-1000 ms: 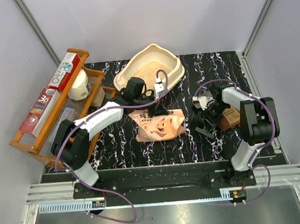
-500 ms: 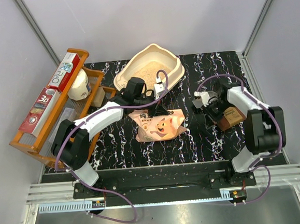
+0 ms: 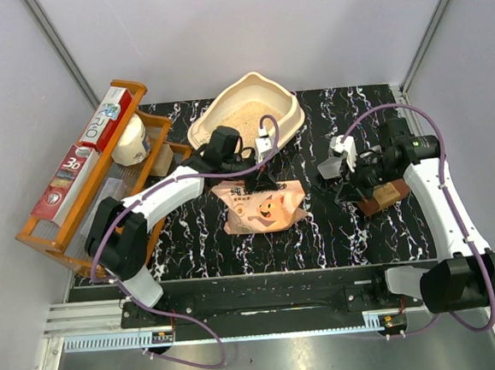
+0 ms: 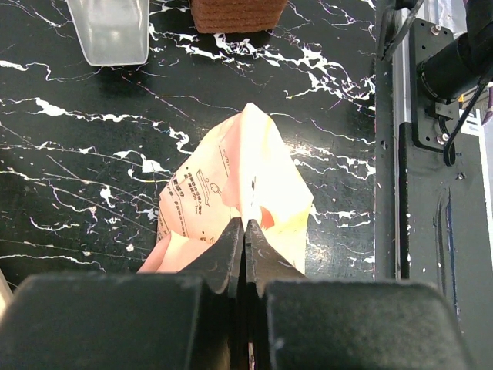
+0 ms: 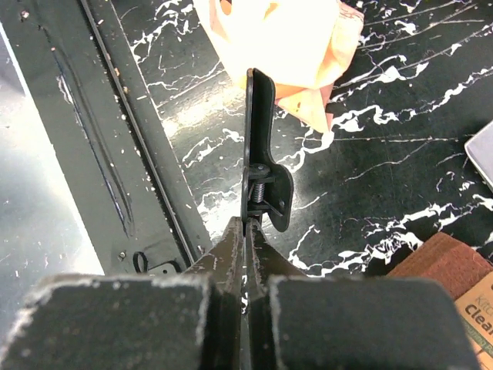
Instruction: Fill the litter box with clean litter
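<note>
The cream litter box (image 3: 286, 106) stands at the back centre with pale clean litter (image 3: 242, 115) inside it. In front of it lies the pink cat-print bag (image 3: 265, 208). My left gripper (image 4: 245, 223) is shut on the bag's (image 4: 231, 177) upper edge, and in the top view this gripper (image 3: 260, 180) sits between box and bag. Over the table's right side, my right gripper (image 5: 246, 223) is shut on the handle of a black spring clip (image 5: 260, 139), held above the surface; the bag's corner (image 5: 285, 38) lies beyond it. In the top view the right gripper (image 3: 351, 190) points left.
An orange wooden rack (image 3: 58, 226) with boxes and a white jar fills the left side. A translucent scoop (image 3: 341, 156) and a brown sponge block in a cardboard sleeve lie close by the right gripper. The black base rail (image 3: 256, 291) runs along the near edge.
My right gripper has shut on the black clip and carried it up off the table, the arm swinging out to the right. The left arm and the bag have not moved.
</note>
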Robot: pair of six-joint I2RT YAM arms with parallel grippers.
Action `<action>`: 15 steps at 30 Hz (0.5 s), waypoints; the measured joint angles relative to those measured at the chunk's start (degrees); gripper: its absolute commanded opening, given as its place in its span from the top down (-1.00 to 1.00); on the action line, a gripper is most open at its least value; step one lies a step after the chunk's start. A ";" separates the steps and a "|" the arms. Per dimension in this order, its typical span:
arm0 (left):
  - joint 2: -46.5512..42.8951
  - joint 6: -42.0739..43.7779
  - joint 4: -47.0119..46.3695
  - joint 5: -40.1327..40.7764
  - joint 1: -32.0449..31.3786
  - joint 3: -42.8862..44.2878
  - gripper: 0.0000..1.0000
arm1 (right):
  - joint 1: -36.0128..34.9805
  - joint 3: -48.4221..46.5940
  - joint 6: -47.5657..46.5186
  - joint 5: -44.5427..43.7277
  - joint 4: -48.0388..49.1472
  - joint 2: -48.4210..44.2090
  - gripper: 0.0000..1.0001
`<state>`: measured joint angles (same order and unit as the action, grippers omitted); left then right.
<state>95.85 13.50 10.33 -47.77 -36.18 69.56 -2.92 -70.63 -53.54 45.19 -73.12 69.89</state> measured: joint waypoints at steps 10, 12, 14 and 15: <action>0.79 -1.79 0.57 -0.17 0.02 0.94 1.00 | -2.58 -4.31 -2.56 2.67 0.33 8.31 1.00; 0.87 -1.99 0.63 -0.31 0.02 1.03 1.00 | -4.44 -4.37 -2.16 2.49 1.79 9.99 1.00; 1.22 -2.08 0.83 -0.63 0.02 1.42 1.00 | -6.05 -4.37 -0.98 2.45 3.74 11.37 1.00; 1.49 -2.14 1.01 -0.87 0.04 1.68 1.00 | -6.71 -4.37 0.11 2.45 5.16 11.87 1.00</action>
<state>97.34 11.35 11.33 -48.64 -36.14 71.24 -9.63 -75.00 -53.43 47.64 -67.96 81.76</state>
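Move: The bag's pinched top edge, where the clip is headed, lies about 12 cm left of the right gripper, 4 cm ahead and 4 cm lower. From the left gripper, already holding the bag top, that edge is some 4 cm to its right and 2 cm below. The clear tray stands about 11 cm ahead of the right gripper and 1 cm left; the brown box is roughly 13 cm right and 4 cm ahead; both are some 17 cm below. Carry the black clip in the shut right gripper left and forward, about 5 cm in all, towards the bag's folded top, gathering speed and easing down slightly late on; swing the wrist some 5 to 10 degrees counter-clockwise. Keep the left gripper still, its fingers shut on the bag top. ##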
